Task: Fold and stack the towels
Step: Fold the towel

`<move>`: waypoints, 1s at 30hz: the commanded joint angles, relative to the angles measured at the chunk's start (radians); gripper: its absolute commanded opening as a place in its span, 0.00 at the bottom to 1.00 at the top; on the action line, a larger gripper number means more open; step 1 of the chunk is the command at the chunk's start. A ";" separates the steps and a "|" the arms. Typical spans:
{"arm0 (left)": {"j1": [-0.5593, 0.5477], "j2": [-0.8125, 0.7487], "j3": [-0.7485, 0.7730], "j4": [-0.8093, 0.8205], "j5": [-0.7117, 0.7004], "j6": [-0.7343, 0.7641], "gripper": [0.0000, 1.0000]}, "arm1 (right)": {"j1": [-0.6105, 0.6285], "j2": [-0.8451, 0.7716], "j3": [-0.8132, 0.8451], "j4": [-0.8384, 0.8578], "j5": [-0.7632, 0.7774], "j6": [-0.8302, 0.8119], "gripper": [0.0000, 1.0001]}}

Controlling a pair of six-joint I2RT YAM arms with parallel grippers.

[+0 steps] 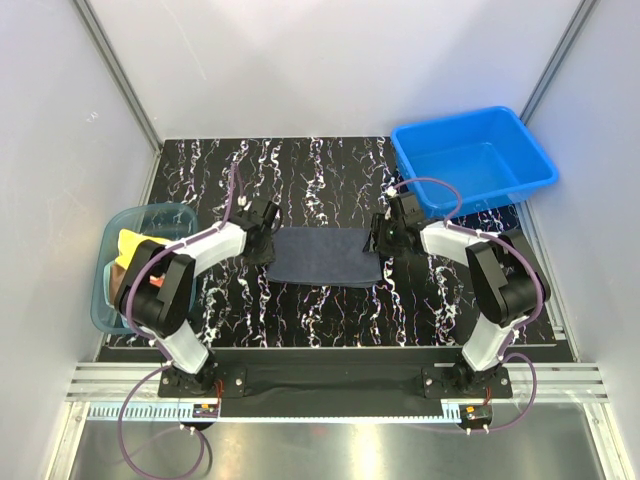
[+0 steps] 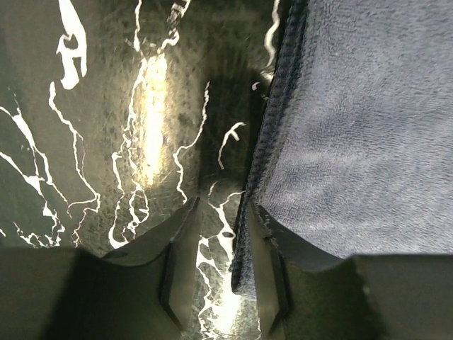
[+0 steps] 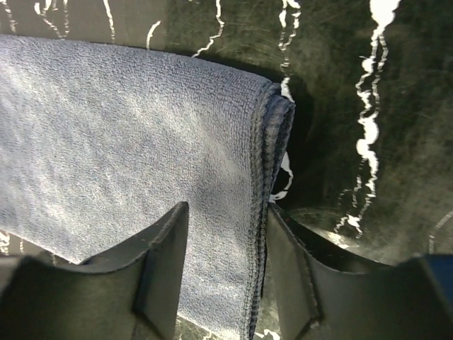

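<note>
A dark slate-blue towel (image 1: 322,256) lies folded into a flat band on the black marbled table (image 1: 320,170). My left gripper (image 1: 262,238) is at its left end and my right gripper (image 1: 385,238) at its right end. In the left wrist view the left gripper (image 2: 224,207) is open, the towel (image 2: 354,127) edge lying just inside the right-hand finger. In the right wrist view the right gripper (image 3: 228,207) is open too, straddling the towel's (image 3: 106,142) stitched, doubled hem. More towels, a pale yellow one (image 1: 132,243) and a bit of red, sit in the teal tub (image 1: 103,290).
A rigid blue bin (image 1: 470,160) stands at the table's far right corner. The teal tub hangs at the left table edge beside the left arm. White walls close in the back and both sides.
</note>
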 commanded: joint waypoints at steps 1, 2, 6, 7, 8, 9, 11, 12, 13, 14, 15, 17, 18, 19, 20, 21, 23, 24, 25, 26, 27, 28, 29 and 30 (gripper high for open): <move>0.014 0.008 -0.022 0.009 -0.040 -0.038 0.36 | 0.006 0.021 -0.036 0.030 -0.042 0.042 0.53; 0.019 0.005 -0.038 0.011 -0.040 -0.044 0.36 | 0.006 0.023 -0.045 0.036 -0.050 0.051 0.52; 0.043 -0.009 -0.075 0.031 -0.031 -0.061 0.34 | 0.006 0.035 -0.051 0.040 -0.039 0.067 0.49; 0.048 -0.017 -0.082 0.035 -0.022 -0.063 0.34 | 0.006 0.038 -0.051 0.039 -0.038 0.064 0.48; 0.048 -0.020 -0.088 0.040 -0.013 -0.064 0.34 | 0.006 0.045 -0.050 0.043 -0.036 0.065 0.47; 0.051 -0.021 -0.097 0.048 0.004 -0.071 0.34 | 0.006 0.050 -0.050 0.045 -0.041 0.070 0.47; 0.052 -0.021 -0.108 0.063 0.024 -0.075 0.34 | 0.012 0.062 -0.054 0.066 -0.070 0.090 0.46; 0.058 -0.018 -0.111 0.059 0.024 -0.077 0.34 | 0.017 0.065 -0.056 0.070 -0.073 0.090 0.46; 0.060 -0.015 -0.111 0.057 0.021 -0.074 0.34 | 0.023 0.067 -0.056 0.062 -0.067 0.093 0.47; 0.060 -0.014 -0.109 0.049 0.016 -0.072 0.34 | 0.032 0.059 -0.064 0.063 -0.049 0.094 0.47; 0.062 -0.015 -0.108 0.046 0.007 -0.072 0.34 | 0.034 0.056 -0.070 0.068 -0.048 0.094 0.47; 0.063 -0.026 -0.111 0.043 0.001 -0.072 0.34 | 0.035 0.052 -0.085 0.073 -0.044 0.094 0.46; 0.063 -0.030 -0.111 0.043 -0.007 -0.074 0.34 | 0.034 0.050 -0.088 0.071 -0.036 0.090 0.44; 0.063 -0.034 -0.103 0.039 -0.010 -0.072 0.34 | 0.034 0.047 -0.084 0.059 -0.013 0.078 0.40; 0.062 -0.037 -0.094 0.022 -0.013 -0.072 0.34 | 0.034 0.046 -0.082 0.050 0.002 0.070 0.33; 0.062 -0.046 -0.085 0.011 -0.020 -0.071 0.34 | 0.034 0.044 -0.076 0.041 0.016 0.059 0.29; 0.062 -0.060 -0.062 -0.010 -0.033 -0.066 0.34 | 0.031 0.046 -0.050 0.005 0.045 0.036 0.22; 0.063 -0.073 -0.054 -0.018 -0.048 -0.061 0.34 | 0.031 0.047 -0.044 -0.005 0.053 0.033 0.17; 0.065 -0.076 -0.045 -0.026 -0.054 -0.060 0.34 | 0.031 0.047 -0.041 -0.009 0.051 0.030 0.15; 0.068 -0.080 -0.022 -0.047 -0.059 -0.057 0.34 | 0.031 0.049 -0.042 -0.004 0.041 0.030 0.12; 0.065 -0.084 -0.011 -0.060 -0.086 -0.049 0.35 | 0.031 0.049 -0.045 0.001 0.032 0.025 0.05; 0.065 -0.093 0.000 -0.072 -0.100 -0.046 0.35 | 0.032 0.046 -0.047 0.010 0.024 0.019 0.02; 0.063 -0.102 0.018 -0.084 -0.111 -0.040 0.36 | 0.032 0.039 -0.050 0.013 0.015 0.013 0.01; 0.059 -0.112 0.026 -0.086 -0.120 -0.029 0.36 | 0.031 0.036 -0.048 0.014 0.012 0.006 0.01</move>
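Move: The towel, folded into a flat pad, lies between the grippers, about a centimetre below both. Its middle is some 12 cm left of the right gripper and level with it, so its right edge runs between those open fingers. From the left gripper, at the pad's left edge, the middle is about 13 cm right and 3 cm ahead. The blue bin stands roughly 22 cm right and 21 cm ahead of the right gripper. Slide the right gripper about 2 cm left against the towel's right edge, then ease it back slightly right and down and close the fingers to pinch that edge. Meanwhile take the left gripper about 3 cm left and a little back, dipping about 1 cm and pausing on the way before lifting again, its fingers staying partly open and clearing the towel's left edge. ##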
